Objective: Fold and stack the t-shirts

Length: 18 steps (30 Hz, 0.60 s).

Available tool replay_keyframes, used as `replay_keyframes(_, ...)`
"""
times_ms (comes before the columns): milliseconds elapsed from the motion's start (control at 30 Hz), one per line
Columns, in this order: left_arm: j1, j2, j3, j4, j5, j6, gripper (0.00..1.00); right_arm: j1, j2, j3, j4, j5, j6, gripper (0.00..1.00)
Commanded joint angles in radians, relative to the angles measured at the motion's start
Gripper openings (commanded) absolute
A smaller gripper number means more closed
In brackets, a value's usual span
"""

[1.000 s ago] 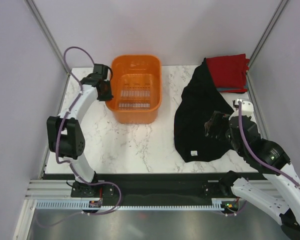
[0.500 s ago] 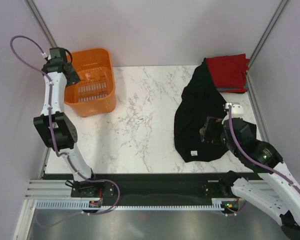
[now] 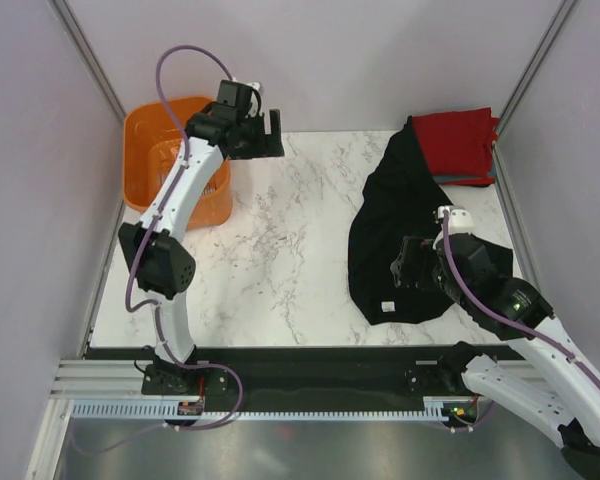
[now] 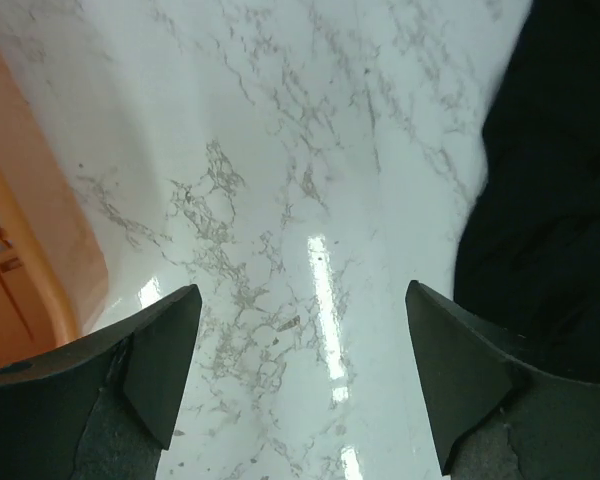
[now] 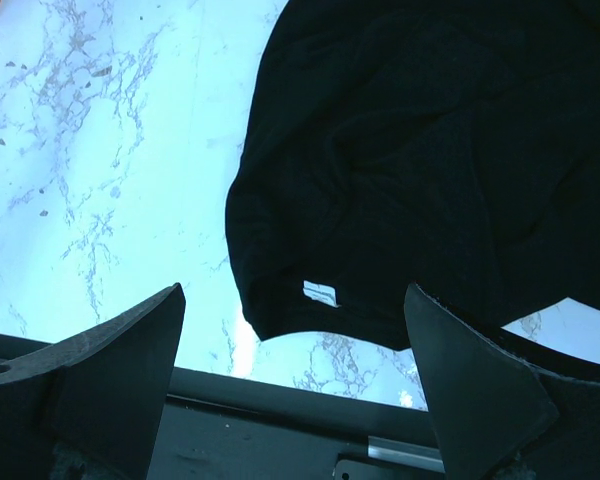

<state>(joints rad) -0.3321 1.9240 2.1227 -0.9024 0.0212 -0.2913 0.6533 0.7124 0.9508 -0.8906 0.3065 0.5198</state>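
A large black t-shirt lies crumpled on the right half of the marble table, its small white tag near the front hem. A folded red t-shirt sits at the back right corner, with a thin grey-blue edge showing under it. My right gripper hovers open over the black t-shirt's near part, nothing between its fingers. My left gripper hangs open above the bare table at the back, left of the black t-shirt, holding nothing.
An orange plastic basket stands at the back left corner against the wall, seen at the left edge of the left wrist view. A dark rail runs along the table's front edge. Frame posts flank both sides.
The left arm carried the orange basket from the table's middle back to the far left corner, let it go and swung right with open jaws. The right gripper drifted slightly left over the black t-shirt.
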Motion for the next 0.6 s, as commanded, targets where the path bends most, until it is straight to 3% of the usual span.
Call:
replay_keyframes(0, 0.051, 0.147, 0.000, -0.024, 0.065, -0.032, 0.90, 0.002, -0.008, 0.037, -0.042, -0.023, 0.003, 0.98)
replay_keyframes(267, 0.201, 0.147, -0.079, -0.073, -0.045, -0.061, 0.88, 0.000, 0.064, -0.070, 0.007, -0.040, 0.069, 0.98)
replay_keyframes(433, 0.359, 0.055, -0.207, -0.063, -0.032, -0.080, 0.88, 0.002, 0.273, 0.002, 0.044, 0.042, 0.169, 0.98)
replay_keyframes(567, 0.366, -0.025, -0.256, -0.058, 0.000, -0.034, 0.87, -0.006, 0.432, 0.025, 0.160, 0.049, 0.164, 0.98)
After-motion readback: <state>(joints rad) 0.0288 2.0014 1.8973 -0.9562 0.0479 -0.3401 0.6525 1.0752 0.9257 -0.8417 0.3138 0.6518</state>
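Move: The orange bin's middle lies about 22 cm to the left of the raised left hand, 4 cm ahead and 18 cm below; the black t-shirt's middle is some 37 cm to its right, 13 cm back and 27 cm down. From the right hand the black t-shirt's middle is about 14 cm ahead, 9 cm right and 21 cm below; its white label is 5 cm back and straight below otherwise, the red stack 40 cm ahead and 18 cm right. Down first, about 14 cm, then left some 17 cm goes the open left hand, tipping and swinging counter-clockwise about 20 degrees each, to press its left finger against the bin's right side and push it along. The right hand, wide open, sinks some 8 cm towards the black t-shirt, late easing forward and left and tipping down. ##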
